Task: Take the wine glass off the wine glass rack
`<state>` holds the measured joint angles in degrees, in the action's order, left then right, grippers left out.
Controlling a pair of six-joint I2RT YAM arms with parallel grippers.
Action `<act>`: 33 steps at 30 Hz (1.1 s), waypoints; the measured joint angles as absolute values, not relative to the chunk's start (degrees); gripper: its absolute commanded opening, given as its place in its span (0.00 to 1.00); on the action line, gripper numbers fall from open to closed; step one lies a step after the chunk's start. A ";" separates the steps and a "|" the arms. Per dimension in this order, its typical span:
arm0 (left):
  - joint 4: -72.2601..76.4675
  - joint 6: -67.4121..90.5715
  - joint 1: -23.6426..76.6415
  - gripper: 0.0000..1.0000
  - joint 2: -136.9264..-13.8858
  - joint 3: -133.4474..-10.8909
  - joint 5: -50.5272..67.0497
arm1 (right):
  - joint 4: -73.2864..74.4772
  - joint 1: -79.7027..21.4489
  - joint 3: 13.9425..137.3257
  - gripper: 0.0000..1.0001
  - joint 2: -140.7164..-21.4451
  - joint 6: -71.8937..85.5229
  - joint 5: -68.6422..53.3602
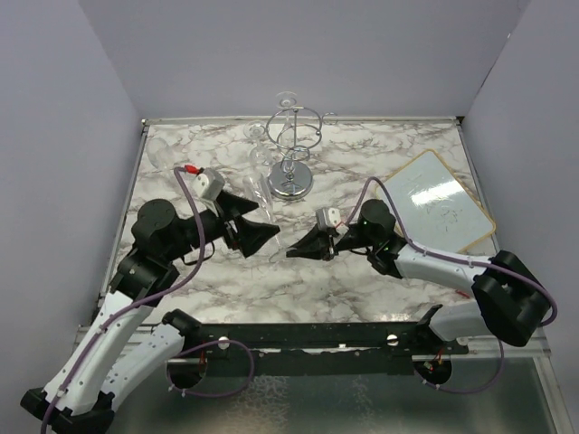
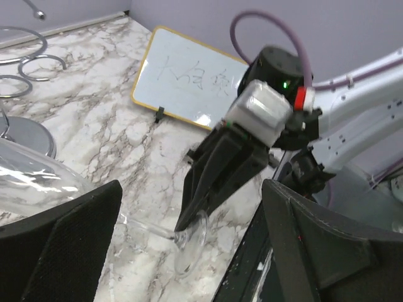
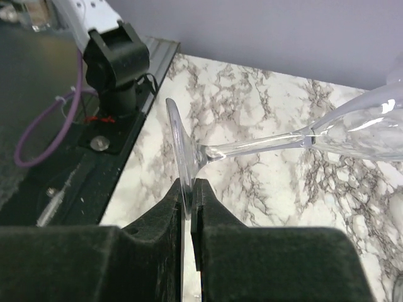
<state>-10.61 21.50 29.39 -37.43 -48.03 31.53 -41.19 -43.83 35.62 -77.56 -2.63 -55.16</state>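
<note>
A clear wine glass (image 1: 264, 201) lies roughly level above the marble table, off the chrome wine glass rack (image 1: 291, 145). My right gripper (image 3: 191, 185) is shut on the rim of the glass's round foot; the stem (image 3: 252, 146) runs back and slightly left toward the bowl. My left gripper (image 2: 192, 189) is open, its wide black fingers (image 2: 69, 245) on either side of the stem without touching it. In the left wrist view the bowl (image 2: 31, 182) sits at the left and the right gripper (image 2: 189, 217) pinches the foot (image 2: 192, 242). The rack's rings (image 2: 25, 63) show at the upper left.
A wood-framed whiteboard (image 1: 439, 201) lies at the right of the table. Other clear glasses (image 1: 256, 134) hang around the rack near the back wall. The rack's mirrored base (image 1: 290, 183) stands just behind the two grippers. Grey walls close in the table on three sides.
</note>
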 measured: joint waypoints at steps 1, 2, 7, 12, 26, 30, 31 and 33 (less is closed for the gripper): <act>-11.49 22.76 29.39 0.94 -38.37 -49.76 30.48 | -39.92 -43.83 35.03 0.01 -77.49 -6.48 -55.66; -12.23 23.97 29.39 0.93 -39.29 -51.27 29.47 | -38.89 -43.83 34.46 0.01 -77.43 -9.63 -55.86; -18.85 30.46 29.39 0.92 -45.17 -58.17 22.65 | -33.58 -43.83 29.98 0.01 -74.48 -29.10 -57.21; -28.14 35.11 29.39 0.92 -48.27 -63.88 13.74 | -30.06 -43.83 25.26 0.01 -69.58 -48.86 -56.53; -42.24 37.93 29.39 0.73 -50.33 -75.50 3.95 | -39.27 -44.75 16.36 0.01 -70.94 -80.14 -40.10; -45.23 37.82 29.39 0.69 -51.42 -75.79 3.64 | -40.80 -45.78 16.71 0.01 -71.02 -86.21 -36.60; -45.74 37.82 29.39 0.69 -51.81 -75.88 3.64 | -41.04 -46.00 16.75 0.01 -71.07 -87.35 -36.05; -46.59 37.78 29.39 0.65 -52.64 -76.34 3.66 | -41.21 -46.52 16.95 0.01 -71.24 -89.86 -34.52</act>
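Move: The wine glass, its foot already pinched in the right fingertips, lies nearly level; its middle is some 10 cm ahead of the right hand and 5 cm to its left, at about that height. From the open left hand it is about 7 cm ahead, 1 cm to the right and 11 cm below. The rack stands roughly 25 cm straight ahead of the right hand, 3 cm lower, with a hanging glass some 8 cm to the rack's left, about level with the hand. Keeping its pinch on the glass's foot, the right hand rolls about its own finger line by some 80 degrees, swinging the bowl from forward to up, while it sinks about 6 cm and shifts right, then forward. The left hand, touching nothing, travels forward, then left, bobs up and down, swings its fingers to point more forward and down, and partly closes them. ##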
